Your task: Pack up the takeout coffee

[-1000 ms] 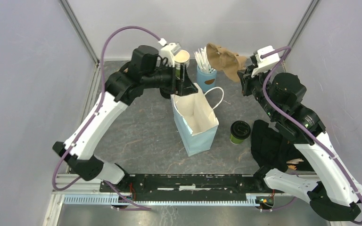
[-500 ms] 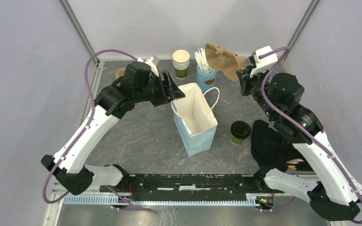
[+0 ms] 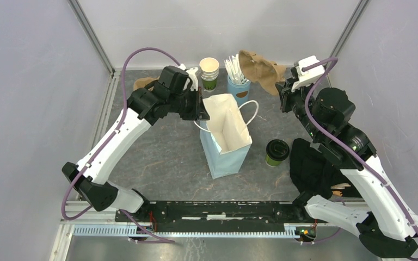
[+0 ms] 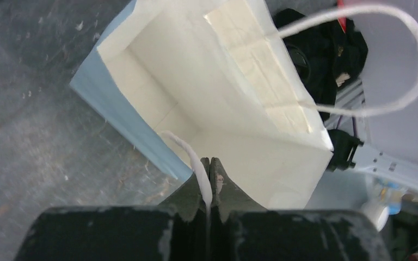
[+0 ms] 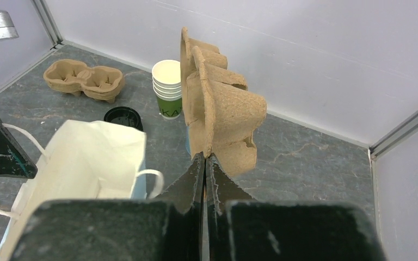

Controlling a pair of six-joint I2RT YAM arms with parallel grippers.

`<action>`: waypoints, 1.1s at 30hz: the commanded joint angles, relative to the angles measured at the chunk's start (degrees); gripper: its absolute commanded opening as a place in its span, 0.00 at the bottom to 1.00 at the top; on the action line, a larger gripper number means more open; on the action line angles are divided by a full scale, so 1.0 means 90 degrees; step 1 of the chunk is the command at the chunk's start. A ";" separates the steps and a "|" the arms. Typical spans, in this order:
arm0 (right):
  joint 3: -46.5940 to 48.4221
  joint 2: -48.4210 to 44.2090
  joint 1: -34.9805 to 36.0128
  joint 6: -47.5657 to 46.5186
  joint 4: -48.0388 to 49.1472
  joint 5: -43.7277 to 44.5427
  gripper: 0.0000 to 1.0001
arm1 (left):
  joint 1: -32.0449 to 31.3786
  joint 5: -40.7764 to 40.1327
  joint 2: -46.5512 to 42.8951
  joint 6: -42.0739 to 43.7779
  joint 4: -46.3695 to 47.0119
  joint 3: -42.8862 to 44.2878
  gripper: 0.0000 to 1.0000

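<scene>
The takeout coffee (image 3: pixel 277 151), a green cup with a black lid, stands on the table right of the bag. The light blue paper bag (image 3: pixel 226 136) stands open in the middle, white inside (image 4: pixel 217 81). My left gripper (image 3: pixel 202 106) is at the bag's far left rim, shut on its white cord handle (image 4: pixel 188 152). My right gripper (image 3: pixel 283 87) hovers at the back right, shut on the edge of a brown pulp cup carrier (image 5: pixel 217 114), which hangs upright in the air. The coffee does not show in the right wrist view.
A stack of lidless cups (image 3: pixel 209 73) and a blue holder of white sticks (image 3: pixel 237 81) stand at the back. A second pulp carrier (image 3: pixel 141 84) lies back left, with black lids (image 5: pixel 122 117) near it. Dark fabric (image 3: pixel 313 166) lies right of the coffee.
My left gripper has moved down at the bag's rim and shut on the cord handle. The bag's mouth has shifted slightly. The right arm has hardly moved.
</scene>
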 commanded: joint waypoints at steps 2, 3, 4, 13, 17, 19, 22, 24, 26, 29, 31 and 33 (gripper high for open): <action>0.0015 -0.0131 0.0026 -0.0134 0.0333 0.0184 0.03 | -0.0028 0.1808 0.0000 0.2534 0.0713 0.0363 0.02; 0.0022 -0.0122 0.0015 -0.0134 0.0347 0.0176 0.03 | -0.0028 0.2096 0.0064 0.2834 0.0695 0.0459 0.02; 0.0045 -0.0104 0.0004 -0.0134 0.0352 0.0160 0.03 | -0.0023 0.2372 0.0182 0.3073 0.0602 0.0635 0.02; 0.0244 -0.0082 0.0011 -0.0163 0.0238 0.0193 0.04 | 0.0196 0.3755 0.0810 0.4056 0.0441 0.0974 0.02; 0.0279 -0.0102 0.0016 -0.0173 0.0177 0.0187 0.03 | 0.0246 0.3981 0.0820 0.4267 0.0469 0.0907 0.02; 0.0388 -0.0082 0.0009 -0.0209 -0.0015 0.0160 0.03 | 0.0327 0.3940 0.0867 0.4432 0.0312 0.1001 0.02; 0.0657 -0.0100 0.0005 -0.0337 -0.0601 0.0087 0.00 | 0.0429 0.3709 0.0910 0.4576 0.0142 0.1142 0.02; 0.0734 -0.0188 0.0011 -0.0532 -0.0929 -0.0239 0.00 | 0.0431 0.3588 0.0926 0.4652 0.0134 0.1172 0.02; 0.0885 -0.0226 0.0018 -0.0744 -0.1259 -0.0829 0.00 | 0.0431 0.3548 0.0949 0.4723 0.0132 0.1214 0.02; 0.1206 -0.0223 0.0011 -0.0934 -0.1804 -0.1686 0.00 | 0.0431 0.3422 0.1069 0.4863 0.0058 0.1467 0.02; 0.1393 -0.0191 0.0014 -0.0965 -0.2172 -0.1964 0.00 | 0.0431 0.3421 0.1137 0.4943 0.0049 0.1661 0.02; 0.1475 -0.0224 0.0012 -0.1083 -0.2457 -0.2308 0.00 | 0.0431 0.3461 0.1221 0.4958 0.0109 0.1822 0.02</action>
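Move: The left gripper still holds the bag's left handle, with the bag mouth about 9 cm to its right, 4 cm back and 5 cm lower. From the right gripper, which still grips the cup carrier, the mouth lies some 14 cm left, 6 cm back and 20 cm down. The lidded cup stands on the table about 26 cm right and 6 cm back of the left gripper, the blue straw tub roughly 14 cm right of it and 17 cm ahead. Keep the left gripper shut on the bag handle and twist it clockwise by some 40 degrees, carrying it about 4 cm right and slightly up while the fingertips tip upward. Hold the right gripper nearly still at first, then draw the pinched carrier back about 5 cm towards the bag mouth, starting a small counter-clockwise turn. ##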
